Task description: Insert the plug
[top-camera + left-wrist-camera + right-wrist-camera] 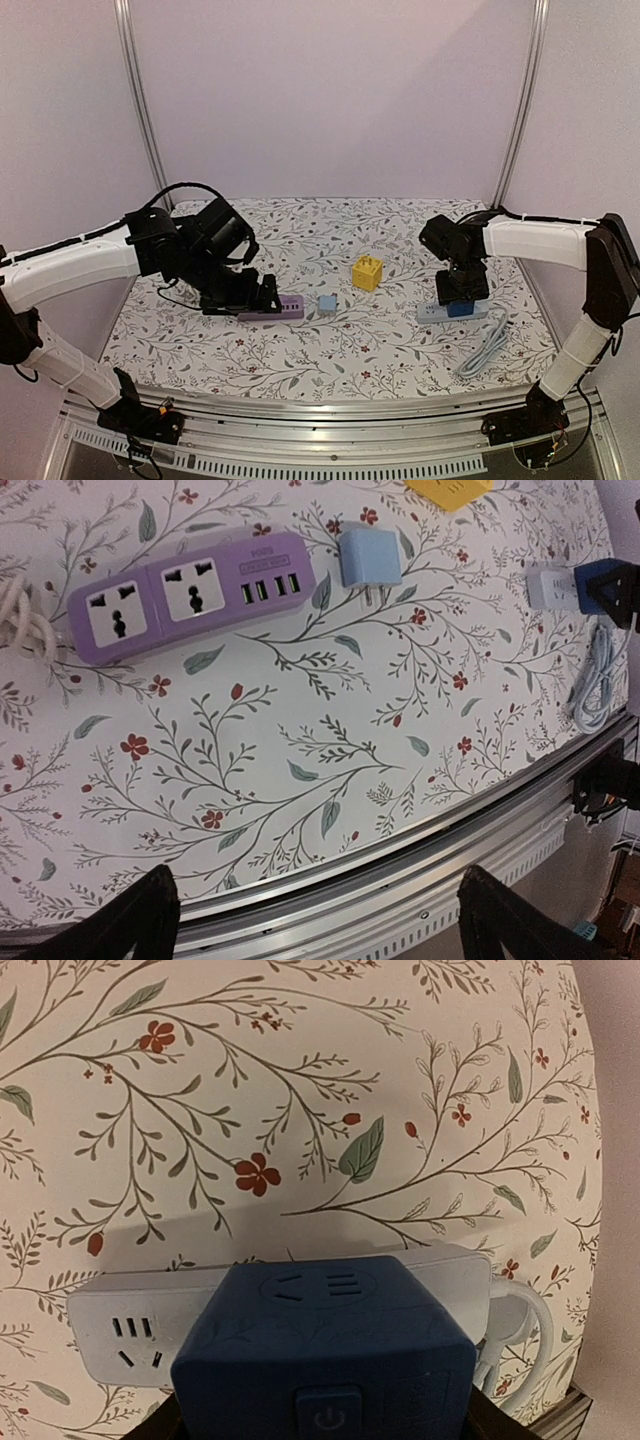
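A dark blue cube plug [330, 1350] rests against the top of the white power strip [130, 1330]. My right gripper [325, 1422] is opening at the cube's sides; I cannot tell how deep its pins sit. In the top view this pair shows as the right gripper [462, 290] over the white power strip [435, 313] at the right. My left gripper [262, 295] hovers open by the purple power strip [280, 308]. Its fingers [140, 920] stand wide apart with nothing between them. The purple power strip [190, 595] lies flat, sockets up.
A light blue adapter [368, 558] lies just right of the purple strip, a yellow cube plug [367, 272] farther back. The white strip's coiled cable [485, 350] lies front right. The table's metal front rail [400, 880] runs along the near edge.
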Motion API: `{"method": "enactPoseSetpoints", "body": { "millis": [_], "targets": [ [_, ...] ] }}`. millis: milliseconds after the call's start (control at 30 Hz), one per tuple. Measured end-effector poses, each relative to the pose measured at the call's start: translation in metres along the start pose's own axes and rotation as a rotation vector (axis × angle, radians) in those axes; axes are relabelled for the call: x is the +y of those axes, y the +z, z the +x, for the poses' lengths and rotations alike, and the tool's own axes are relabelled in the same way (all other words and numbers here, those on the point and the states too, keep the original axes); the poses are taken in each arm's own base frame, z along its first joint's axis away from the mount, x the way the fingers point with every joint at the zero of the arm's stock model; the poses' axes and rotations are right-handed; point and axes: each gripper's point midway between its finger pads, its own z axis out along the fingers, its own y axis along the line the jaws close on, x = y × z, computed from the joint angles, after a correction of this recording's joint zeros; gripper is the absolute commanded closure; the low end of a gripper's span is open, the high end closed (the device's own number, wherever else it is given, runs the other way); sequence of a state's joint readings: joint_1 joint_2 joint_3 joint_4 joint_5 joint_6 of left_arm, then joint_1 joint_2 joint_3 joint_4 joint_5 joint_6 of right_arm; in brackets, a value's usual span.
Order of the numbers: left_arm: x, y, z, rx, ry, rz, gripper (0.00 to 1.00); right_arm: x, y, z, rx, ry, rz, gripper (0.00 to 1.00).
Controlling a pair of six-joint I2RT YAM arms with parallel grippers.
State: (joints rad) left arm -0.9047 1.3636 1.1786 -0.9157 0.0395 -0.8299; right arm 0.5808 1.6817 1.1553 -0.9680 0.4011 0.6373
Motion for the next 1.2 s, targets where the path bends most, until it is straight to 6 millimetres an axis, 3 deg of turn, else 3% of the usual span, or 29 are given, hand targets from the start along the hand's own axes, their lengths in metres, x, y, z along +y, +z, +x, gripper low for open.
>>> {"method": "enactPoseSetpoints", "body": {
  "millis": [167, 400, 667, 833, 967, 1200],
  "targets": [
    [0.000, 0.000, 0.000, 0.000, 0.009, 0.001, 0.03, -0.021, -0.002, 0.010, 0.042, -0.064, 0.073, 0.20],
    [-0.003, 0.004, -0.003, -0.005, 0.012, 0.008, 0.03, -0.032, -0.010, 0.019, 0.070, -0.133, 0.089, 0.05],
    [-0.004, 0.004, -0.003, -0.002, 0.015, 0.011, 0.03, -0.034, -0.031, 0.013, 0.047, -0.157, 0.050, 0.01],
    [-0.005, 0.000, -0.004, -0.015, 0.020, 0.020, 0.03, -0.015, -0.056, -0.008, -0.029, -0.168, -0.087, 0.02],
    [-0.005, -0.010, -0.005, -0.041, 0.021, 0.037, 0.03, 0.008, -0.068, -0.014, -0.061, -0.217, -0.231, 0.02],
    [-0.002, -0.021, -0.003, -0.070, 0.021, 0.055, 0.03, 0.075, -0.079, -0.020, -0.103, -0.428, -0.423, 0.01]
  ]
}}
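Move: The blue plug is still between the right hand's fingers, its middle about at the hand point, standing on the white power strip, whose middle lies some 5 cm below and 1 cm to the left. The strip's coiled cable is about 8 cm back and 5 cm right of the hand; the yellow cube is roughly 8 cm ahead and 18 cm left. From the left hand the blue plug lies about 36 cm right, 9 cm ahead and 9 cm lower. The blue plug is let go on the power strip: the right fingers open wide as the hand eases back and right by about 3 cm, then the hand rises clear and swings left over the strip's left side towards the yellow cube, some 12 cm, turning about 30 degrees counter-clockwise with its left side tipping up. The left hand, open and empty, only lifts about 2 cm near the end. ##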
